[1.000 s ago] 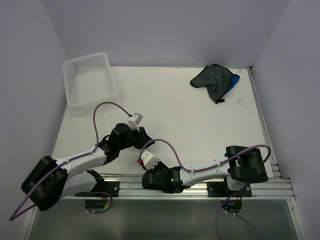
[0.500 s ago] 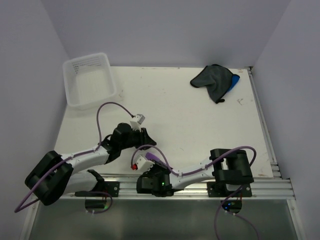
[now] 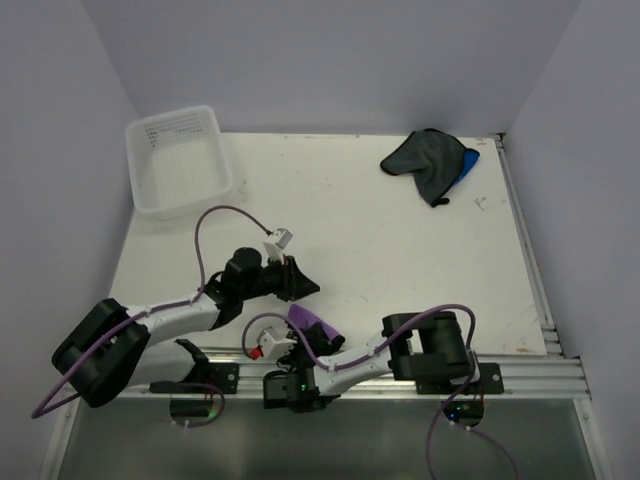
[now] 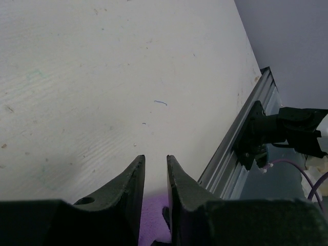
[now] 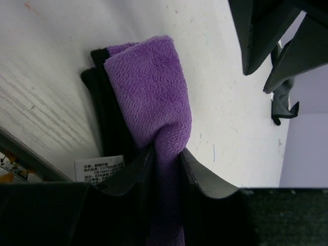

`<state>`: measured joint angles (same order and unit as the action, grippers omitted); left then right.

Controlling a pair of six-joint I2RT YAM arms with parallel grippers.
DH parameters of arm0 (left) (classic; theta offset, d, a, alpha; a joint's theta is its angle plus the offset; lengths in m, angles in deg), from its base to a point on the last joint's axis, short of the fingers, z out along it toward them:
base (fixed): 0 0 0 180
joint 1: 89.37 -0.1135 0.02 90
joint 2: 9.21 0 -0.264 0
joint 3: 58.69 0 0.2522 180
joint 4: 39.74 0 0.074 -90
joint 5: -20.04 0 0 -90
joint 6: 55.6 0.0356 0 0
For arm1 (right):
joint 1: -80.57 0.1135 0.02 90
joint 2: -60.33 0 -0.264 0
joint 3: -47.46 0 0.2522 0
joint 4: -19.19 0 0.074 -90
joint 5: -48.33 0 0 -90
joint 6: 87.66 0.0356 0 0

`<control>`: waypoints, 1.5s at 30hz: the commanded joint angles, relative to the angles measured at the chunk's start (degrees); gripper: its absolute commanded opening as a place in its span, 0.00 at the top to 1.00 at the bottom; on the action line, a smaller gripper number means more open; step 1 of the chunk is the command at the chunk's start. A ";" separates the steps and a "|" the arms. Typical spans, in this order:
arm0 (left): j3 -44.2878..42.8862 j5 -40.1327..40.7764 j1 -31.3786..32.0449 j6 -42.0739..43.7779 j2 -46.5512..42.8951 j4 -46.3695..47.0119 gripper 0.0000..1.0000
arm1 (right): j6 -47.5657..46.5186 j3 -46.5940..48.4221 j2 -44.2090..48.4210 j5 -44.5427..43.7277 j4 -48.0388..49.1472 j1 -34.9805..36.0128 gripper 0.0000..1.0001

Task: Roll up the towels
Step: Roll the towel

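Near the table's front edge lies a folded purple towel [image 3: 312, 324] [image 5: 148, 92] with a dark edge and a white label [image 5: 100, 166]. My right gripper [image 5: 166, 154] [image 3: 315, 340] is shut on its near end, the cloth bunched between the fingers. My left gripper [image 4: 155, 159] [image 3: 303, 285] hovers just behind and above it, jaws narrowly open with nothing between them; purple cloth [image 4: 151, 225] shows below the gap. At the back right lies the dark grey towel [image 3: 424, 160] [image 5: 281, 105] on top of the blue towel [image 3: 468, 161].
A clear plastic tub [image 3: 180, 160] stands at the back left corner. An aluminium rail [image 3: 520, 365] [image 4: 230, 148] runs along the near edge, right beside the purple towel. White walls close in on the left, back and right.
My right arm has swung left along the near edge, and the purple towel now shows at its gripper. My left gripper has shifted slightly right and its jaws have narrowed a little.
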<state>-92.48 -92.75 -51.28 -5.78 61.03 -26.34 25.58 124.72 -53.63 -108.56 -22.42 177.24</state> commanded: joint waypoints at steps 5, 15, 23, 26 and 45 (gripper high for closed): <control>3.68 -1.65 3.39 -6.83 0.16 6.24 0.74 | 5.50 3.64 -3.47 -5.97 -8.62 0.72 0.72; 13.17 3.98 4.98 -12.46 1.56 13.44 0.79 | 10.94 6.01 -6.19 -7.37 -14.68 2.12 0.65; 16.77 1.34 4.98 -17.90 17.82 30.29 0.86 | 12.88 5.49 -4.62 -6.15 -14.95 3.00 0.62; 17.92 1.43 4.98 -19.32 21.08 34.28 0.90 | 12.27 4.44 -3.56 -4.74 -13.02 3.36 0.60; 18.98 9.69 4.63 -15.01 17.48 25.58 0.96 | 9.54 -16.99 26.48 17.46 11.31 0.90 0.35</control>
<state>-76.57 -87.85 -46.43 -24.38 77.12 4.26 34.81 112.31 -34.81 -98.92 -19.04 179.75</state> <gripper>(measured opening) 0.046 0.651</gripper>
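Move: The rolled purple towel lies about 8 cm back of the left hand, level with it sideways and some 7 cm lower; the table's near edge is about 14 cm back of that hand. The right fingers already hold the towel near its middle, which is some 1 cm ahead of and 1 cm below their hand point, with the white care label about 2 cm back and 2 cm to the left. The left hand draws back about 5 cm, then sinks some 6 cm onto the towel's far left end, its wrist turning about 15 degrees while the partly open fingers close almost shut there and stay on it. The right hand at first keeps its place on the towel, then opens wide, lets go and backs off some 3 cm towards the table's near edge, drifting right and rising about 2 cm as the fingers tip farther down. ##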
